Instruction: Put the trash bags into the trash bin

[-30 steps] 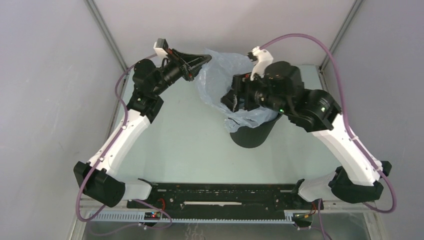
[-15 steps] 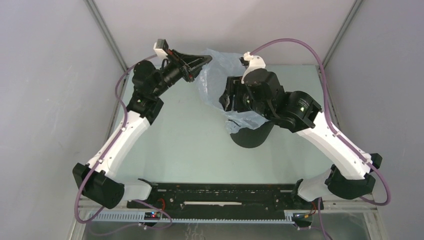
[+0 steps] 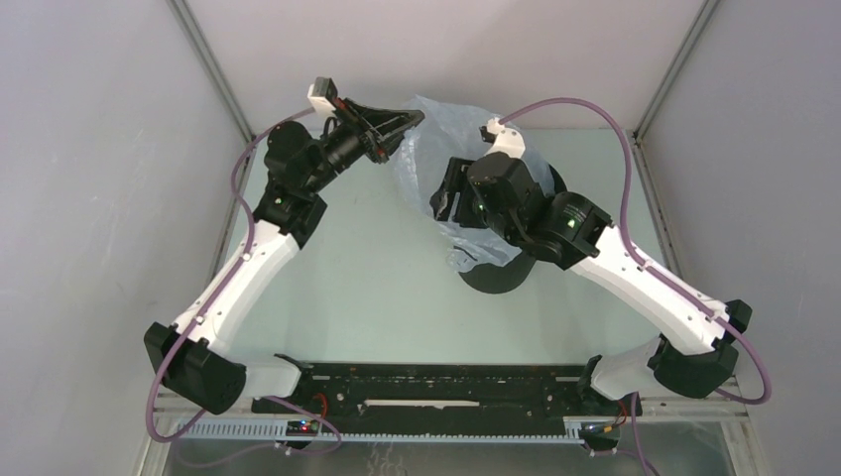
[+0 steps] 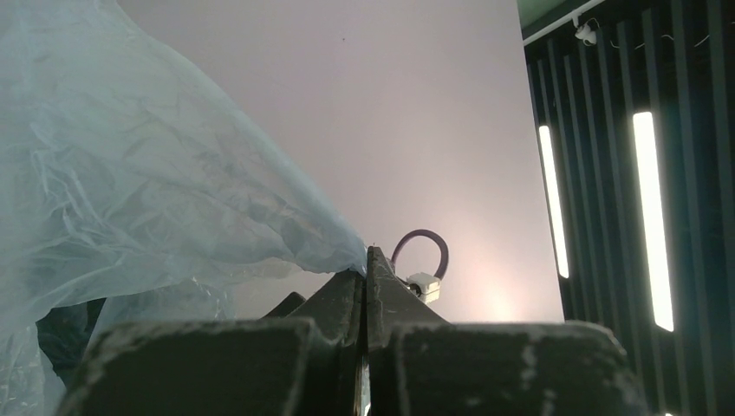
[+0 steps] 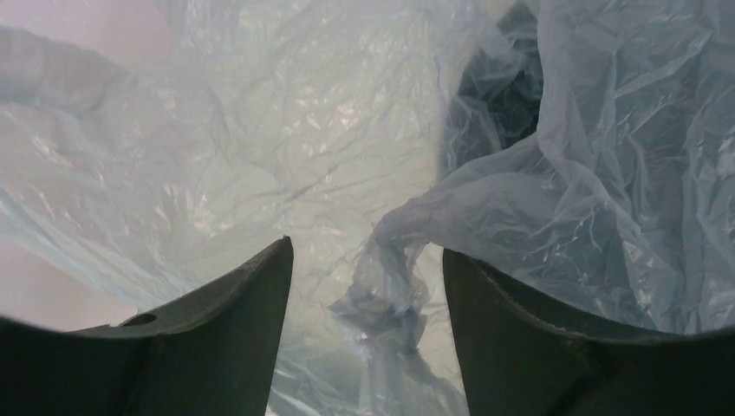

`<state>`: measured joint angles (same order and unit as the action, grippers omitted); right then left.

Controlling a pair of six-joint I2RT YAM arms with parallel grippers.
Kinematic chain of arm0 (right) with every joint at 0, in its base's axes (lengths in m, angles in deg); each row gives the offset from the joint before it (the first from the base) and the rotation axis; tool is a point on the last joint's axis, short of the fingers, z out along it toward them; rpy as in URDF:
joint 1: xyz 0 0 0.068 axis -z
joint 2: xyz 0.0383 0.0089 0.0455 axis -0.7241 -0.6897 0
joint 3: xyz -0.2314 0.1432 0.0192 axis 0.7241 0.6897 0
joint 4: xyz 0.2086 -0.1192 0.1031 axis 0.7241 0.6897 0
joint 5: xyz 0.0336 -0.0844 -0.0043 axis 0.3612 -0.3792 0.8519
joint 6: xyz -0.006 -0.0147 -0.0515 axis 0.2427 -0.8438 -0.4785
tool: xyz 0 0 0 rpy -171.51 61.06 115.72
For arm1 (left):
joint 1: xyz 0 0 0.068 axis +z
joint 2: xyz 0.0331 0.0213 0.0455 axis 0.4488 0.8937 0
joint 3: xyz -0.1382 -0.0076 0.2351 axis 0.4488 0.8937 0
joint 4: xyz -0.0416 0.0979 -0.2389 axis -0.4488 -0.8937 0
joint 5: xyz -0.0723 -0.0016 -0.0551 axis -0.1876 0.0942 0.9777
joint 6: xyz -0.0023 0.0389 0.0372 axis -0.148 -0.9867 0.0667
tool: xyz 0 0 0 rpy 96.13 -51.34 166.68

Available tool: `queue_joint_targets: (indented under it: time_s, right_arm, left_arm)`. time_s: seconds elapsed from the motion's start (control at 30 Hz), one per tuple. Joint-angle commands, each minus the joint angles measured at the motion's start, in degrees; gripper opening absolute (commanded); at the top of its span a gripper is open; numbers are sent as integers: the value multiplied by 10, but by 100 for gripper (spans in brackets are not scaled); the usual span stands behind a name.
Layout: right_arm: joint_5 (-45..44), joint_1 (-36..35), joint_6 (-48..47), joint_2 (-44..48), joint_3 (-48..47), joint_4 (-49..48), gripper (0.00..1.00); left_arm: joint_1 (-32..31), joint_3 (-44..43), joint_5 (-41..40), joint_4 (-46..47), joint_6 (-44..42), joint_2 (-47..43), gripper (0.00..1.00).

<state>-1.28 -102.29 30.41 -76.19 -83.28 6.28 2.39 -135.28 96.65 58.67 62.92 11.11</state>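
Note:
The trash bag (image 3: 421, 159), thin pale blue-grey film, hangs stretched at the back middle of the table. My left gripper (image 3: 411, 121) is shut on its top edge; in the left wrist view the pinched film (image 4: 130, 173) spreads left from the gripper (image 4: 366, 260). My right gripper (image 3: 442, 202) is open and pushed against the bag's lower side. In the right wrist view a twisted fold (image 5: 390, 299) hangs between the spread gripper (image 5: 366, 249). The black trash bin (image 3: 493, 280) stands below the right arm, mostly hidden by the arm and bag. A dark shape (image 5: 494, 95) shows through the film.
Grey enclosure walls stand close on the left, back and right. The pale green table top (image 3: 367, 288) lies in front of the bin. The black base rail (image 3: 446, 387) runs along the near edge.
My right arm has lowered and turned its open gripper, uncovering more of the bin. The left gripper has kept its hold, barely moving.

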Motion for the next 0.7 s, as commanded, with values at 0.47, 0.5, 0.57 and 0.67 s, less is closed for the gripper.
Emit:
queue_joint_targets:
  time_s: [0.47, 0.5, 0.57, 0.67]
  right_arm:
    - [342, 200, 81, 110, 24, -140, 0]
    - [431, 246, 95, 124, 41, -152, 0]
    - [574, 324, 120, 154, 85, -184, 0]
    - [707, 431, 135, 188, 132, -172, 0]
  left_arm:
    - [5, 28, -12, 6, -29, -38, 0]
    - [7, 30, -12, 5, -31, -37, 0]
    - [8, 33, -10, 0, -36, -36, 0]
    - [8, 43, -10, 3, -37, -29, 0]
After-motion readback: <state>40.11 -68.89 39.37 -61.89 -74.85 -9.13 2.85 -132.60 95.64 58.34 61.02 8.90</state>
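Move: The trash bag's loose fold hangs just beyond the open right fingers, about 3 cm ahead, level sideways and 1 cm below. The trash bin's mouth lies roughly 8 cm ahead, 10 cm right and 14 cm below; the bag corner held by the left gripper is some 6 cm ahead, 5 cm left and 14 cm up. From the left hand, the fold is about 3 cm back, 5 cm right and 15 cm down. Right hand reaches 3 cm forward, pinches the bag's fold, then pulls it right and up about 9 cm. ##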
